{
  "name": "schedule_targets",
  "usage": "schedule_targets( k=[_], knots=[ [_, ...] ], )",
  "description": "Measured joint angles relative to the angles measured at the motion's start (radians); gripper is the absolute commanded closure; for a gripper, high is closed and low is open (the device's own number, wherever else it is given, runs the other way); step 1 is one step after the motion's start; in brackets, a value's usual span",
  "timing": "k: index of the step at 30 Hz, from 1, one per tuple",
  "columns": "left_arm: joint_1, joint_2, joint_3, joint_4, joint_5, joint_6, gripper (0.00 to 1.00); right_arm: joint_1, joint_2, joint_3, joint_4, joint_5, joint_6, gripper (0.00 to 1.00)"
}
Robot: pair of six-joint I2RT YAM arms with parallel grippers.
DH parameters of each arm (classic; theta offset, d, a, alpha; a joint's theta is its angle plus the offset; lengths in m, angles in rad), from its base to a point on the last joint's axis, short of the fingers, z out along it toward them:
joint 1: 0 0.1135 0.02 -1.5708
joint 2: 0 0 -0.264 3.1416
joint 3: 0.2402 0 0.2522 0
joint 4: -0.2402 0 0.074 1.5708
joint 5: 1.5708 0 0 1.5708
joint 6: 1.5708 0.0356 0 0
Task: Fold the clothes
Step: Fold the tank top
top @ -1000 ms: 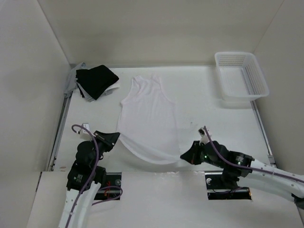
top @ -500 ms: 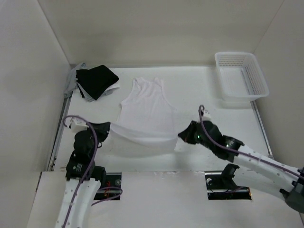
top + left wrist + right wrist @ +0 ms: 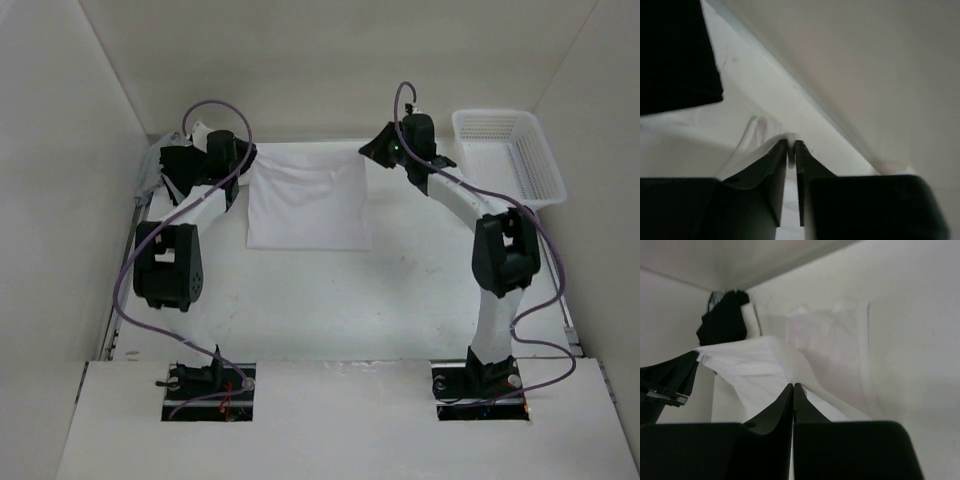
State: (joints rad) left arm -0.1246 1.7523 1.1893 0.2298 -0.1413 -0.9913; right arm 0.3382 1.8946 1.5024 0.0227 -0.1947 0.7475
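Note:
The clothes (image 3: 310,205), a plain white top, are still being folded in half at the far side of the table, the hem held up in the air along the back edge. My left gripper (image 3: 247,160) is at the fold's far left corner. In the left wrist view its jaws (image 3: 791,146) stand a sliver apart with a pinch of white fabric (image 3: 760,137) between the tips. My right gripper (image 3: 368,150) is at the far right corner. Its jaws (image 3: 793,386) are pressed together on the fabric's edge (image 3: 755,365).
A black garment (image 3: 185,165) lies on a grey cloth (image 3: 150,172) in the far left corner, just behind my left wrist. A white plastic basket (image 3: 545,165) stands at the far right. The back wall is right beyond both grippers.
Both arms have carried the near hem from the table's front up and over to the far edge, and still hold it above the table. Both arms are stretched far out.

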Motion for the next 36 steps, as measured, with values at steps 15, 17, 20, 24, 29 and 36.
schedule_targets(
  k=[15,17,20,24,29,36],
  knots=[
    [-0.037,-0.189,-0.422,0.112,0.004,0.067,0.71,-0.016,-0.008,-0.258,0.019,0.017,-0.017,0.96],
    [-0.081,-0.299,-0.552,0.143,0.003,0.064,0.73,0.023,-0.109,-0.399,0.069,0.025,-0.011,0.99],
    [-0.085,-0.392,-0.700,0.175,0.008,0.059,0.72,0.076,-0.222,-0.569,0.158,0.029,0.003,0.97],
    [-0.040,-0.439,-0.827,0.172,0.008,0.056,0.67,0.089,-0.287,-0.735,0.247,0.046,0.026,0.79],
    [0.033,-0.397,-0.846,0.201,0.052,0.052,0.65,0.086,-0.289,-0.829,0.306,0.057,0.050,0.66],
    [0.068,-0.270,-0.818,0.321,0.112,0.011,0.65,0.069,-0.269,-0.850,0.381,0.058,0.072,0.61]
  ],
)
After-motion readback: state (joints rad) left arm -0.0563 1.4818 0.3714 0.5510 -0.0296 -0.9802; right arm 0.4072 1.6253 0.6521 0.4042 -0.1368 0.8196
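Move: Both hands still hold up the tank top's far edge. Its near left corner lies about 17 cm back from the left hand, 2 cm to the left and 18 cm below; the black cloth is level with that hand, some 11 cm left and 15 cm below. From the right hand, the near right corner is about 16 cm back, 3 cm right and 18 cm below; the white basket is 3 cm ahead, 31 cm right and 15 cm below. Both hands reach 7 cm forward, opening off the far edge, then sink back 25 cm to near corners. ##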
